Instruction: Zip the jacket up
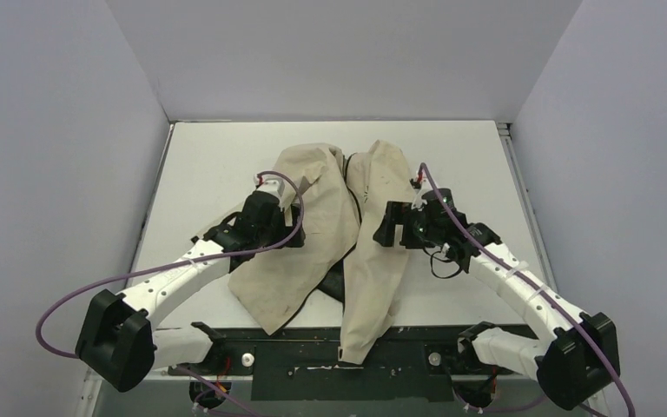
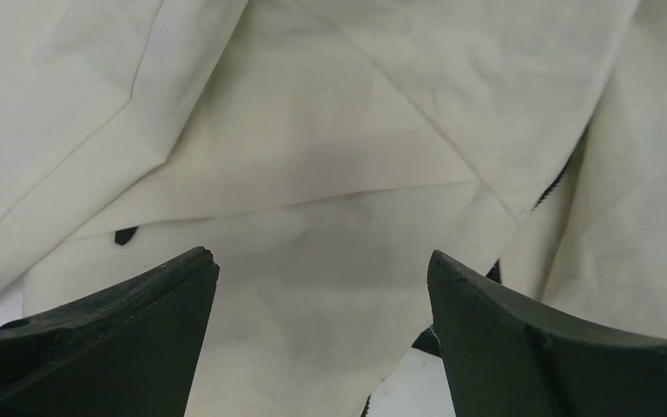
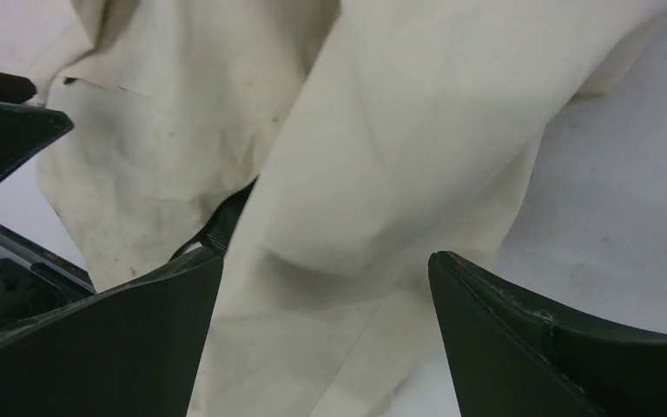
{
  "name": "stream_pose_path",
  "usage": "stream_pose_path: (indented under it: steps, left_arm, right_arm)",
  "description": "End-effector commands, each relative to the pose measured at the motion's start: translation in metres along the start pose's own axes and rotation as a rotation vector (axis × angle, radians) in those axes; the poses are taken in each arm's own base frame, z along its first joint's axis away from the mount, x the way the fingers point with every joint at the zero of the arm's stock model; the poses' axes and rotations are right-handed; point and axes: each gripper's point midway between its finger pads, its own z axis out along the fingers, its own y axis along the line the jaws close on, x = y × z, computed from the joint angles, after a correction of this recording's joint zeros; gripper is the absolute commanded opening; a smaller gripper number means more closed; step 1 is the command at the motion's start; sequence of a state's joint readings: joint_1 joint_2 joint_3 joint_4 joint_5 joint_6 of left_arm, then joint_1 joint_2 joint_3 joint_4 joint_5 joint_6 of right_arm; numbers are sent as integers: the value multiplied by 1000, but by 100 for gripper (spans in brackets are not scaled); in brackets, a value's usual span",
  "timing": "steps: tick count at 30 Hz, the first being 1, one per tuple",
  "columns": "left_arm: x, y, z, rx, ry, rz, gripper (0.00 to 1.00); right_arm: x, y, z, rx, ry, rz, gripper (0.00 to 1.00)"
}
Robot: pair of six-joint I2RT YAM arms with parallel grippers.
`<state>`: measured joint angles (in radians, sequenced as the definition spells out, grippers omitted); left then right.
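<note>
The beige jacket (image 1: 321,208) lies crumpled on the white table (image 1: 208,165) in two lobes, with dark lining (image 1: 334,280) showing between them. One end of it droops over the table's near edge. My left gripper (image 1: 288,233) hovers over the left lobe, open, with only creased beige cloth (image 2: 330,130) between its fingers (image 2: 139,330). My right gripper (image 1: 389,228) hovers over the right lobe, also open and holding nothing. A dark toothed zipper strip (image 3: 226,217) runs beside its left finger (image 3: 122,339). Another dark zipper edge (image 2: 560,178) shows at the right of the left wrist view.
Grey walls close the table in on the left, back and right. A dark rail (image 1: 295,347) with the arm bases runs along the near edge. Bare table (image 3: 625,174) lies to the right of the jacket's right lobe.
</note>
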<state>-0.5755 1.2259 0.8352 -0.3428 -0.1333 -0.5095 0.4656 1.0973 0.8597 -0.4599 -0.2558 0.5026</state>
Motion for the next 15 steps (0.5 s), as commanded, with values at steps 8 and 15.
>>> stream_pose_path:
  steps: [8,15]
  left_arm:
    - [-7,2,8,-25,-26,20,88]
    - [-14,2,2,-34,-39,17,88]
  right_arm:
    - [-20,-34,45,151,-82,57,42]
    - [-115,-46,-21,258,-200,-79,5]
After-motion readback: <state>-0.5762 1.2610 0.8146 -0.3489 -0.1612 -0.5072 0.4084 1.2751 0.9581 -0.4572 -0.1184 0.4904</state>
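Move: Straight under the open right gripper, roughly 7 cm below and only about 1 cm farther out, lies the outer cloth of the jacket's right half. The zip edge runs about 9 cm to its left, level with the hand. The dark lining in the gap shows some 13 cm back and 14 cm left, both roughly 9 cm below. From the left hand, that right half's cloth is around 26 cm to the right, level with it and 7 cm down. Sinking about 7 cm onto the jacket's right half, the right hand closes from wide open and pinches the loose outer cloth, then swings back up some 5 cm while pulling it forward about 4 cm and slightly right, away from the zip. The left hand, still open, sinks 2 to 3 cm over the left half, then eases up slightly. ##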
